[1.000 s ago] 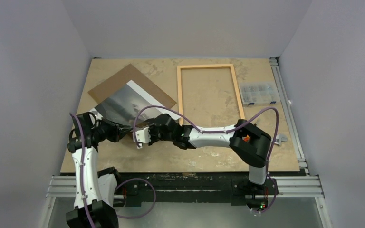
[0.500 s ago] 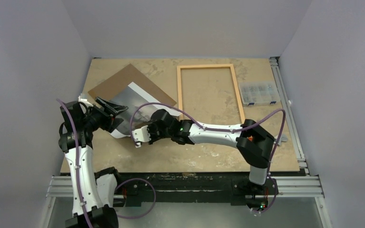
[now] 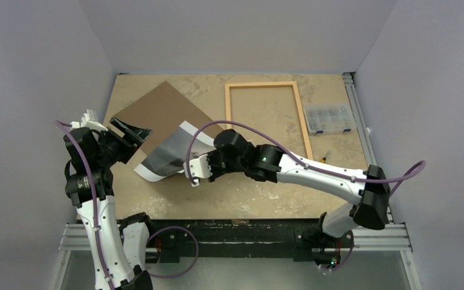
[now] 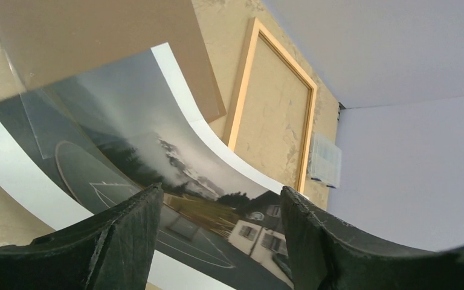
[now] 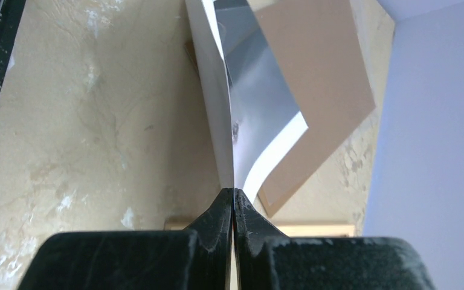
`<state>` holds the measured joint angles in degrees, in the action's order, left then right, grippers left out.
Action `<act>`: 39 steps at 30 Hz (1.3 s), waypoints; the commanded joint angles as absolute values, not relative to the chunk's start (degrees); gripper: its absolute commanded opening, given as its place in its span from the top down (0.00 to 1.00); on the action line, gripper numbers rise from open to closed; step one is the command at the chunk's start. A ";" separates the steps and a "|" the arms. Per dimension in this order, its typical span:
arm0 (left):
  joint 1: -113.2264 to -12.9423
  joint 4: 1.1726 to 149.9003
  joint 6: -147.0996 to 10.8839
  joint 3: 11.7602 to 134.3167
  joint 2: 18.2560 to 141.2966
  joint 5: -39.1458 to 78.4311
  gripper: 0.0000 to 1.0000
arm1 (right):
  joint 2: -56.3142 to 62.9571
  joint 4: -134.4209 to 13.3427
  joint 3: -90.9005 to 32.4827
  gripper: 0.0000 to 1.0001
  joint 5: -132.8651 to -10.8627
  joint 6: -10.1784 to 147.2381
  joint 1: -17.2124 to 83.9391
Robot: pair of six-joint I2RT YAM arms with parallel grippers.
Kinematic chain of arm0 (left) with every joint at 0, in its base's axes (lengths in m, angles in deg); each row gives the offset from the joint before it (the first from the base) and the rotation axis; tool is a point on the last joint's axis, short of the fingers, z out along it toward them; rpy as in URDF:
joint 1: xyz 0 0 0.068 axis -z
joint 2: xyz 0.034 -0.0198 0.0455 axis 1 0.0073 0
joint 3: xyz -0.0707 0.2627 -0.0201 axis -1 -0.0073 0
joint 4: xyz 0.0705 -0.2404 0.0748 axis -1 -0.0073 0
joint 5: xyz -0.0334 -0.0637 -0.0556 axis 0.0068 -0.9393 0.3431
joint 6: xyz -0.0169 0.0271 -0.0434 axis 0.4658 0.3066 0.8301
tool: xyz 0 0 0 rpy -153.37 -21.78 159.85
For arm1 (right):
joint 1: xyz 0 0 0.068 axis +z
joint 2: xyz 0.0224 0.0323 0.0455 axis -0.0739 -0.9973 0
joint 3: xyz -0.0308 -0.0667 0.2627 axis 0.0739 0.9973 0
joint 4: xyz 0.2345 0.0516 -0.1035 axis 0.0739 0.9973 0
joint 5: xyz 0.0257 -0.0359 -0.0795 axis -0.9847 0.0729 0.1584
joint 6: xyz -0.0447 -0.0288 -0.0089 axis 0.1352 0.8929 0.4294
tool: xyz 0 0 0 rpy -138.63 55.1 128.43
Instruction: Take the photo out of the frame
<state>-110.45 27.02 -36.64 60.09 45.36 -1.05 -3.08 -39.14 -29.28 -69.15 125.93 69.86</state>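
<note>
The photo, a dark black-and-white print with white end bands, curls up off the table left of centre. My right gripper is shut on its near right edge; in the right wrist view the fingertips pinch the thin sheet. My left gripper hangs open just left of the photo and holds nothing. Its wrist view shows the photo beyond the spread jaws. The frame, thin light-wood rails, lies empty on the table at the back centre, apart from the photo.
A plain brown backing board lies flat at the back left, partly under the photo. A clear plastic parts box sits right of the frame. The right arm stretches across the table's near middle. Grey walls close in on three sides.
My left gripper opened, let go of the photo and drew back up and to the left. My right gripper closed on the photo and carried its edge rightwards, so the sheet curls.
</note>
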 commanded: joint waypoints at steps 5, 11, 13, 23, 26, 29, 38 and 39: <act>-110.23 27.55 -39.78 61.02 46.35 -1.34 0.31 | 11.23 -30.73 -27.89 1.00 -62.85 120.89 70.24; -109.20 28.16 -41.03 58.10 45.46 -1.26 0.32 | 20.66 -20.39 -30.43 1.00 -62.49 120.08 70.24; -108.95 28.21 -41.38 57.04 44.59 -0.79 0.32 | 24.06 -18.66 -30.47 1.00 -62.60 120.82 70.24; -108.35 27.35 -42.16 56.80 42.67 2.39 0.32 | 26.78 -25.95 -34.58 1.00 -55.73 126.82 70.25; -108.37 27.37 -42.11 57.37 42.81 2.60 0.32 | 22.31 -33.69 -36.41 1.00 -52.30 128.74 70.19; -108.33 26.80 -42.56 57.51 42.87 3.25 0.32 | 16.17 -41.56 -38.77 1.00 -47.34 132.82 69.16; -108.31 25.20 -42.85 56.27 41.35 5.66 0.32 | -6.93 -48.22 -63.81 1.00 -56.18 133.98 60.21; -108.30 25.14 -42.78 55.91 41.37 5.58 0.32 | -9.51 -48.07 -66.54 1.00 -56.74 135.01 59.88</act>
<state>-108.57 24.81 -41.62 55.72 42.06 4.42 -4.35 -41.52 -55.57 -53.79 131.94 61.88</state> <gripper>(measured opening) 0.678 0.003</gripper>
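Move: The right hand already pinches the photo's edge some 14 cm above the table; the photo's middle is about 12 cm to its left, 9 cm ahead and 6 cm lower. Beyond it, the brown board's middle lies roughly 22 cm ahead and 13 cm left, and the empty frame's 22 cm ahead and 25 cm right. From the empty left hand, the photo's middle is about 8 cm right, 4 cm ahead and 13 cm below. Up and to the right, slightly back, the right hand first draws the photo about 15 cm away from the left hand, then swings forward and back leftward while still rising, ending some 20 cm higher. Its closed fingers keep their pinch as they turn about 35 degrees, rising nearer level and swinging forward. The open left hand sinks about 3 cm. ##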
